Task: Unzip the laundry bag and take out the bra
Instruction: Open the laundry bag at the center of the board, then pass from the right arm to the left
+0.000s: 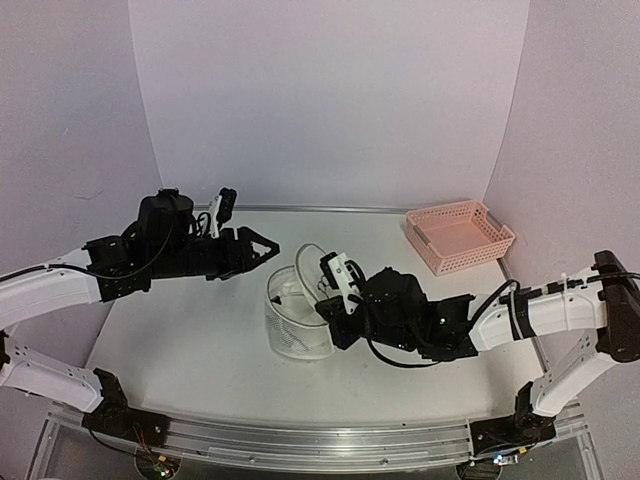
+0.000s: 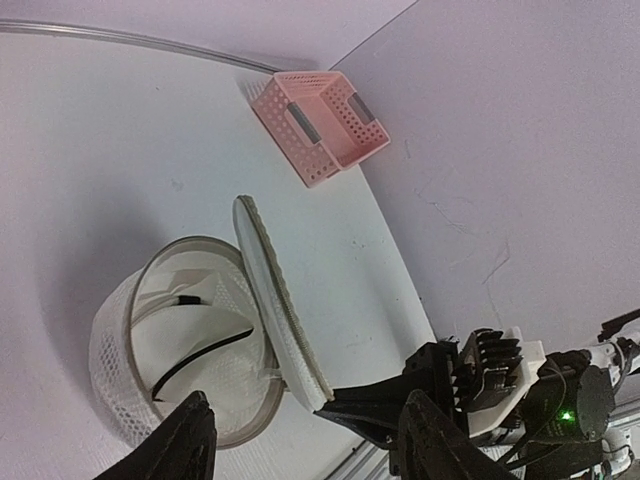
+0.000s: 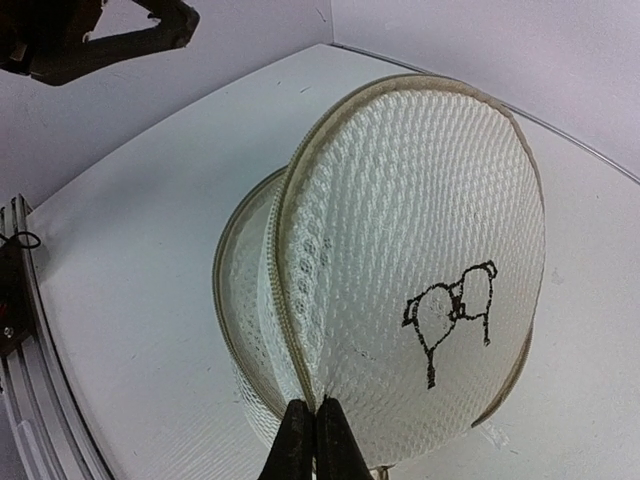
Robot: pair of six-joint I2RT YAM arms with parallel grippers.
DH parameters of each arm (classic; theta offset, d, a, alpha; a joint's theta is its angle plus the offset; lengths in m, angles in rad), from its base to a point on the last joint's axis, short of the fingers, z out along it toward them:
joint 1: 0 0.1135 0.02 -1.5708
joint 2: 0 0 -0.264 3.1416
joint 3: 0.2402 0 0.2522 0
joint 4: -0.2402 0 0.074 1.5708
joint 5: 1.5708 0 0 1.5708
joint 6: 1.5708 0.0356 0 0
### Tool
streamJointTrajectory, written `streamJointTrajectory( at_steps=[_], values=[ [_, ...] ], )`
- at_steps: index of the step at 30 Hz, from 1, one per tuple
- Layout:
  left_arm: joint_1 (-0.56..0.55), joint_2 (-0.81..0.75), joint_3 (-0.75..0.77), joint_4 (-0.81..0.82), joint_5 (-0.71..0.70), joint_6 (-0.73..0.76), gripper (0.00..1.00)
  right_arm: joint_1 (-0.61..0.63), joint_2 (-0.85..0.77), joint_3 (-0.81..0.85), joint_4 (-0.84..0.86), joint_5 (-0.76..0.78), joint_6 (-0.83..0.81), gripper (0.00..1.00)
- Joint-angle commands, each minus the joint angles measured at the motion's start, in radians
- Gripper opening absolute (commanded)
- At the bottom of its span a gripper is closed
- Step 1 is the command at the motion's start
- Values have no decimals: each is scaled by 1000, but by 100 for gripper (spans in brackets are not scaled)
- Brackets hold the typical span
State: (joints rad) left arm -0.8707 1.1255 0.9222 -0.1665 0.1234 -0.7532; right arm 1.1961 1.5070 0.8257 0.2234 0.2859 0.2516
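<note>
The laundry bag [image 1: 298, 325] stands unzipped at the table's middle, its round lid [image 3: 420, 260] tipped upright. The lid's outer face carries a small black bra drawing [image 3: 452, 310]. My right gripper [image 3: 315, 412] is shut on the lid's zipper edge and holds it up, as the left wrist view also shows [image 2: 372, 408]. Inside the open pouch [image 2: 130, 350] lies the bra [image 2: 195, 325], white fabric with a thin black strap [image 2: 205, 355]. My left gripper [image 1: 270, 250] hovers open just left of and above the opening, nothing between its fingers [image 2: 195, 430].
A pink lattice basket [image 1: 460, 236] sits at the back right corner, seen also in the left wrist view [image 2: 320, 125]. White walls close the table on the back and both sides. The metal rail [image 1: 300, 440] runs along the near edge.
</note>
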Motion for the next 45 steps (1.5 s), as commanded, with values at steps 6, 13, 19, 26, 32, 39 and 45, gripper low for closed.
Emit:
streamJointTrajectory(
  at_steps=[6,13,19,26,32,39,45],
  values=[
    [-1,119,139,81,155,34,63,7,-57,-83,320,-44,13,0],
    [0,249,258,4,174,81,63,18,-40,-75,333,-96,-70,0],
    [-1,339,365,-98,151,132,61,28,-31,-76,353,-116,-112,0],
    [-1,372,434,-179,119,184,27,34,-3,-60,384,-102,-148,0],
    [-1,351,464,-271,18,240,0,34,68,5,388,-108,-180,0],
    [-1,307,507,-389,-130,293,0,34,142,119,348,-113,-180,28],
    [-3,256,531,-439,-183,331,0,35,105,141,249,-136,-151,46]
  ],
)
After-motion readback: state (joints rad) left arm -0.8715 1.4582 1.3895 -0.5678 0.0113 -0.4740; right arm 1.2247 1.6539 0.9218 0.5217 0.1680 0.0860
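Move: The lid's raised far rim is about 9 cm to the left hand's right, 5 cm ahead and 5 cm lower. The right hand still pinches the lid's near edge, with that far rim some 7 cm ahead, 4 cm left and 6 cm above it. From the right hand, the bag body sits roughly 3 cm ahead, 5 cm left and 10 cm below, with the bra inside its mouth some 4 cm ahead, 6 cm left and 9 cm below. Left hand reaches about 7 cm right, pinches the lid's rim and returns; right hand goes left-up, releasing. ##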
